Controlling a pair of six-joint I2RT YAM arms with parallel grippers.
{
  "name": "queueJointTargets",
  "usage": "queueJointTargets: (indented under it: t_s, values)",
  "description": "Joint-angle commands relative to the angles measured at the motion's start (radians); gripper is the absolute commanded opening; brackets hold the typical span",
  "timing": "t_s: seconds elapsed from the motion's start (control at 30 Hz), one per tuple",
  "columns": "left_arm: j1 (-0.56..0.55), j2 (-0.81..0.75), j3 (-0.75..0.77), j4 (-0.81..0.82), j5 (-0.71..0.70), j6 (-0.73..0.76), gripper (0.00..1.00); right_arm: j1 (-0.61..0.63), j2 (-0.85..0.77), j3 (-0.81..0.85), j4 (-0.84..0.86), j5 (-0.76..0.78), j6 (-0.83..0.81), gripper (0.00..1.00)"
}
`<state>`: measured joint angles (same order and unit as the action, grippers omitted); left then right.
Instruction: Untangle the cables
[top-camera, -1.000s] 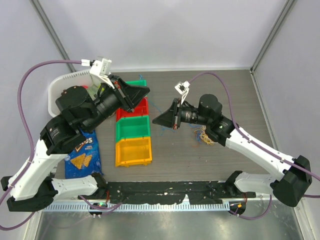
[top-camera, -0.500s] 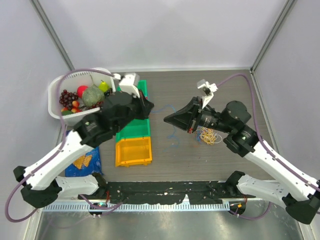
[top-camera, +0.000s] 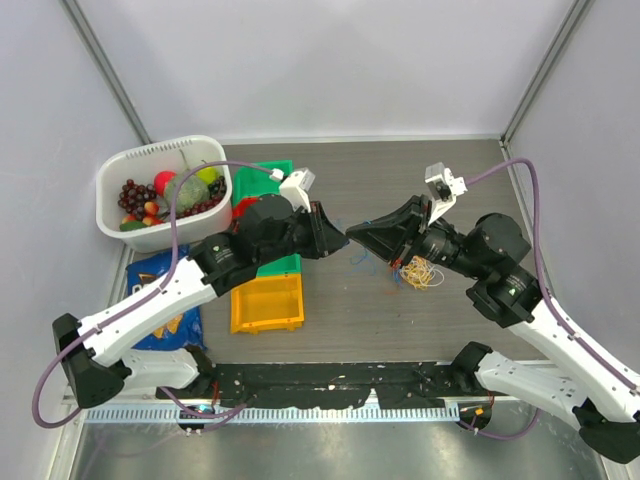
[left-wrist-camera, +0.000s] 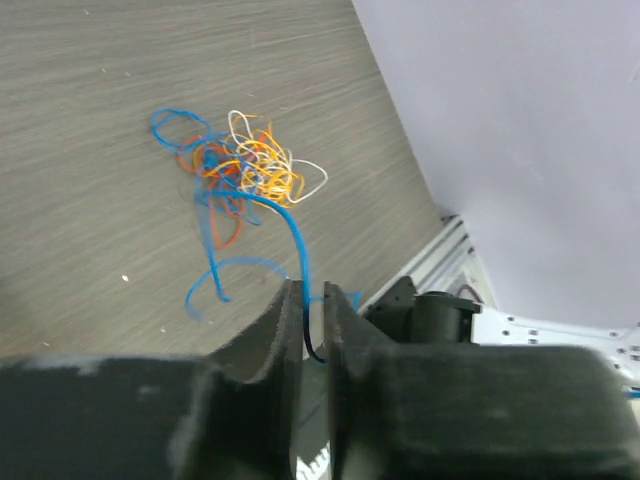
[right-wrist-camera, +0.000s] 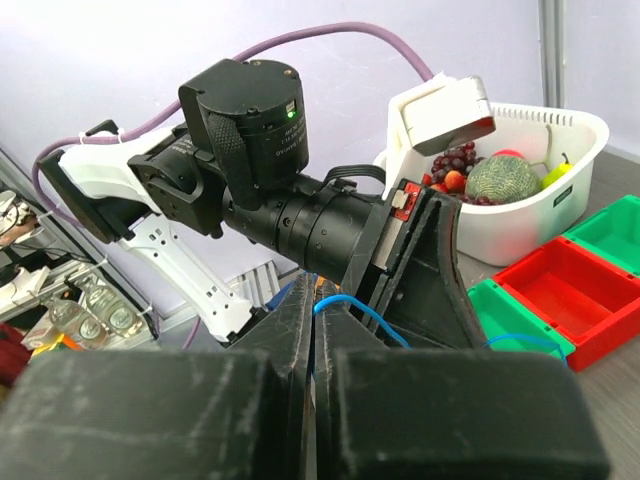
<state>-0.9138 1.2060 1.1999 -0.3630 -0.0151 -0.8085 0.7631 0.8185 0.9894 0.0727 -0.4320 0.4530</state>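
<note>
The cables (top-camera: 420, 270) lie in a tangle of blue, orange, yellow and white on the table, right of centre. In the left wrist view the same cables (left-wrist-camera: 245, 165) lie ahead of my fingers. A blue cable (left-wrist-camera: 297, 235) rises from the tangle into my left gripper (left-wrist-camera: 312, 290). Its jaws stand a narrow gap apart with the strand between them. My right gripper (right-wrist-camera: 313, 300) is shut on the blue cable (right-wrist-camera: 345, 303), which curls out beside its tips. From above, the left gripper (top-camera: 338, 243) and right gripper (top-camera: 352, 232) meet tip to tip above the table.
A white basket (top-camera: 130, 165) of fruit stands at the back left. A green bin (top-camera: 268, 172) and a yellow bin (top-camera: 267, 303) lie in a row under the left arm. A blue snack bag (top-camera: 150, 275) lies at the left.
Both arms have swung to the right and their fingertips have come together over the blue cable. The right jaws closed on it. The left jaws have parted slightly.
</note>
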Motion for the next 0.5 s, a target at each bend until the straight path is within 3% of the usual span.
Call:
queueJointTargets:
  t_s: [0.0, 0.07, 0.13, 0.4, 0.47]
  values:
    - [0.016, -0.049, -0.025, 0.026, 0.044, 0.049, 0.29, 0.002, -0.018, 0.055, 0.012, 0.048, -0.065, 0.01]
    - [0.019, -0.083, -0.034, -0.007, -0.018, 0.081, 0.46, 0.004, -0.021, 0.061, -0.049, 0.07, -0.085, 0.01]
    - [0.024, -0.132, -0.051, -0.056, -0.086, 0.104, 0.57, 0.004, -0.03, 0.068, -0.104, 0.094, -0.106, 0.01]
    - [0.032, -0.336, -0.174, -0.122, -0.255, 0.166, 0.8, 0.005, -0.015, 0.097, -0.215, 0.125, -0.154, 0.01]
    - [0.035, -0.376, -0.184, -0.129, -0.281, 0.167, 0.89, 0.004, -0.006, 0.101, -0.225, 0.116, -0.157, 0.01]
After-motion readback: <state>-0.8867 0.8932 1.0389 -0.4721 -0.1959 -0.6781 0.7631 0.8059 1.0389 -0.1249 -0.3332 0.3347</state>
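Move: Between the left fingertips is the blue cable, which runs up to the closed right fingertips, about 12 cm above and 6 cm back of the left hand, level sideways. From the left hand the cable tangle lies about 10 cm ahead, 16 cm right and 29 cm down; the near green tray 10 cm ahead and 18 cm left, the yellow tray level and 17 cm left, both some 27 cm below. The right hand pinches the blue cable at its own fingertips. Opening wide, the left fingers let go of the blue cable, then the left hand backs off about 9 cm to the left, away from the right gripper and towards the space above the trays, its wrist tipping up and turning counter-clockwise some 10 degrees. The right hand keeps its pinch, easing down about 2 cm with a slight shift forward and right and a small clockwise turn. ##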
